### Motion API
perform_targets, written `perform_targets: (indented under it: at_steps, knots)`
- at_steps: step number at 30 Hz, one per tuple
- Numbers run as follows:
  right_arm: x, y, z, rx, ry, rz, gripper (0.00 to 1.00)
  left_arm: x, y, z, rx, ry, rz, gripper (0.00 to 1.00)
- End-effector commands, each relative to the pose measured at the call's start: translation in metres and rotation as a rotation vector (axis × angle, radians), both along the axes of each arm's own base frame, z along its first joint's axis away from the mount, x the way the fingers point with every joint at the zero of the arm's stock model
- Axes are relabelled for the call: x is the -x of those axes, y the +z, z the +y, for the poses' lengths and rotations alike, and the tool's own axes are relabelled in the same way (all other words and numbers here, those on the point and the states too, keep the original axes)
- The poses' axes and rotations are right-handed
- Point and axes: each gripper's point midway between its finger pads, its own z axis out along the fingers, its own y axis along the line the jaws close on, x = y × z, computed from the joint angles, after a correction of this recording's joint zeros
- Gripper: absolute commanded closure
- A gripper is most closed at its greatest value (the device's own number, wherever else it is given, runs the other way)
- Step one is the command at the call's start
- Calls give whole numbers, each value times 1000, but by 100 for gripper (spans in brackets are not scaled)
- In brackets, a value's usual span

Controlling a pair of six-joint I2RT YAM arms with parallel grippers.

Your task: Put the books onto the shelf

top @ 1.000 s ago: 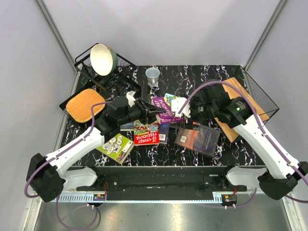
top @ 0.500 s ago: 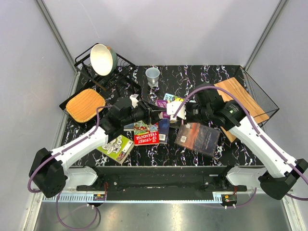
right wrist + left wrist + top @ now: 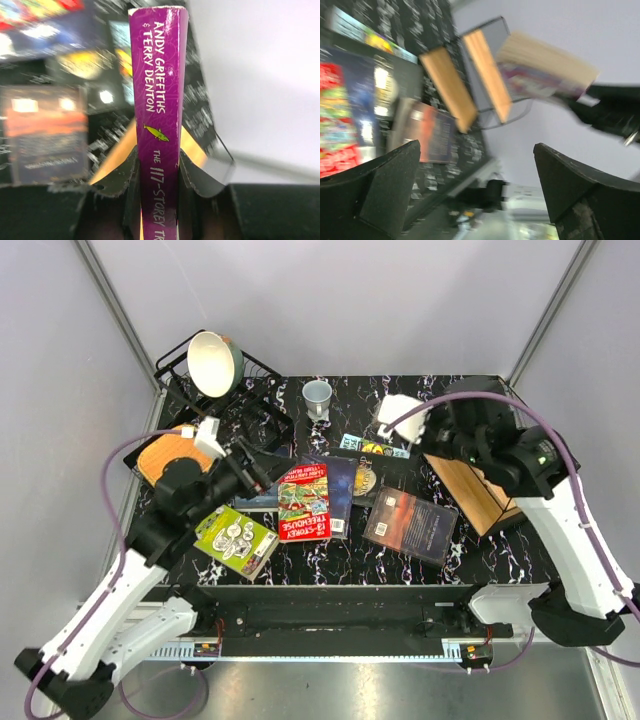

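Observation:
My right gripper is shut on the spine of a purple book and holds it upright in the air. In the top view that book hangs just left of the shelf, a wooden rack on a black wire frame at the right. My left gripper stands open and empty above the table's left side. Flat on the table lie a red book, a lime green book, a dark brown book, a black book with a gold disc and a teal book.
A black wire dish rack with a bowl stands at the back left. An orange cutting board lies beside the left arm. A grey cup sits at the back middle.
The left gripper let go of the purple book, opened and drew back to the left. The right gripper closed on that book and lifted it up and right toward the shelf.

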Motion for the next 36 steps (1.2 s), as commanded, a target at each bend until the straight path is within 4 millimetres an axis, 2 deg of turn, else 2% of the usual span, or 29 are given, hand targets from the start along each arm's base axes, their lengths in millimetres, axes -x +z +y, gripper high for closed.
perform_targets:
  at_steps: [1, 2, 3, 5, 6, 7, 8, 11, 15, 20, 21, 22, 23, 24, 31, 36]
  knots:
    - [-25, 15, -80, 123, -358, -70, 100, 3, -56, 48, -377, 109, -33, 1]
    - [-30, 14, -89, 119, -398, -67, 100, 8, -63, 53, -383, 116, -33, 1]
    - [-38, 13, -113, 117, -492, -62, 100, 9, -67, 54, -380, 120, -26, 1]
    - [-51, 9, -134, 113, -580, -66, 100, 13, -76, 55, -373, 116, -16, 1]
    - [-56, 2, -151, 123, -642, -54, 100, 15, -77, 55, -368, 113, -14, 1]
    - [-63, 5, -158, 102, -673, -77, 100, 16, -79, 54, -366, 105, -11, 1]
    - [-67, -3, -163, 109, -693, -68, 100, 17, -80, 54, -365, 102, -11, 1]
    - [-78, -7, -176, 107, -759, -95, 100, 18, -80, 54, -365, 96, -20, 1]
    - [-95, -33, -187, 146, -833, -82, 100, 18, -77, 54, -364, 98, -35, 1]
    - [-115, -57, -194, 185, -883, -83, 93, 19, -79, 54, -355, 97, -38, 1]
    - [-117, -68, -196, 212, -892, -68, 89, 20, -79, 54, -353, 96, -37, 1]
    - [-120, -70, -196, 208, -898, -79, 85, 21, -80, 55, -352, 95, -38, 1]
    - [-120, -81, -197, 221, -895, -60, 81, 21, -82, 54, -352, 93, -35, 1]
    - [-122, -88, -195, 214, -898, -45, 70, 22, -82, 54, -351, 92, -36, 1]
    - [-103, -138, -177, 174, -830, 144, 33, 25, -91, 53, -347, 77, -24, 1]
    - [-99, -156, -167, 134, -815, 226, 30, 25, -97, 49, -328, 66, -11, 1]
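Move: The purple 117-Storey Treehouse book is already pinched in the right hand, spine towards the wrist. The wooden shelf it is bound for has its middle about 8 cm ahead, 17 cm to the right and 23 cm below that hand. The book with the sunset cover lies some 9 cm back, 4 cm left and 37 cm down; the black Moon and Sixpence book 4 cm ahead, 14 cm left, as low. From the empty left hand the shelf is about 12 cm ahead, 54 cm right and 17 cm down. The purple book is carried by the right hand in a quick swing to the right, about 18 cm, turning some 45 degrees clockwise, then forward about 10 cm and down 15 cm onto the shelf, where the fingers open around it. The left hand, empty and wide open, drops about 11 cm and draws back leftward, rolling some 20 degrees. ##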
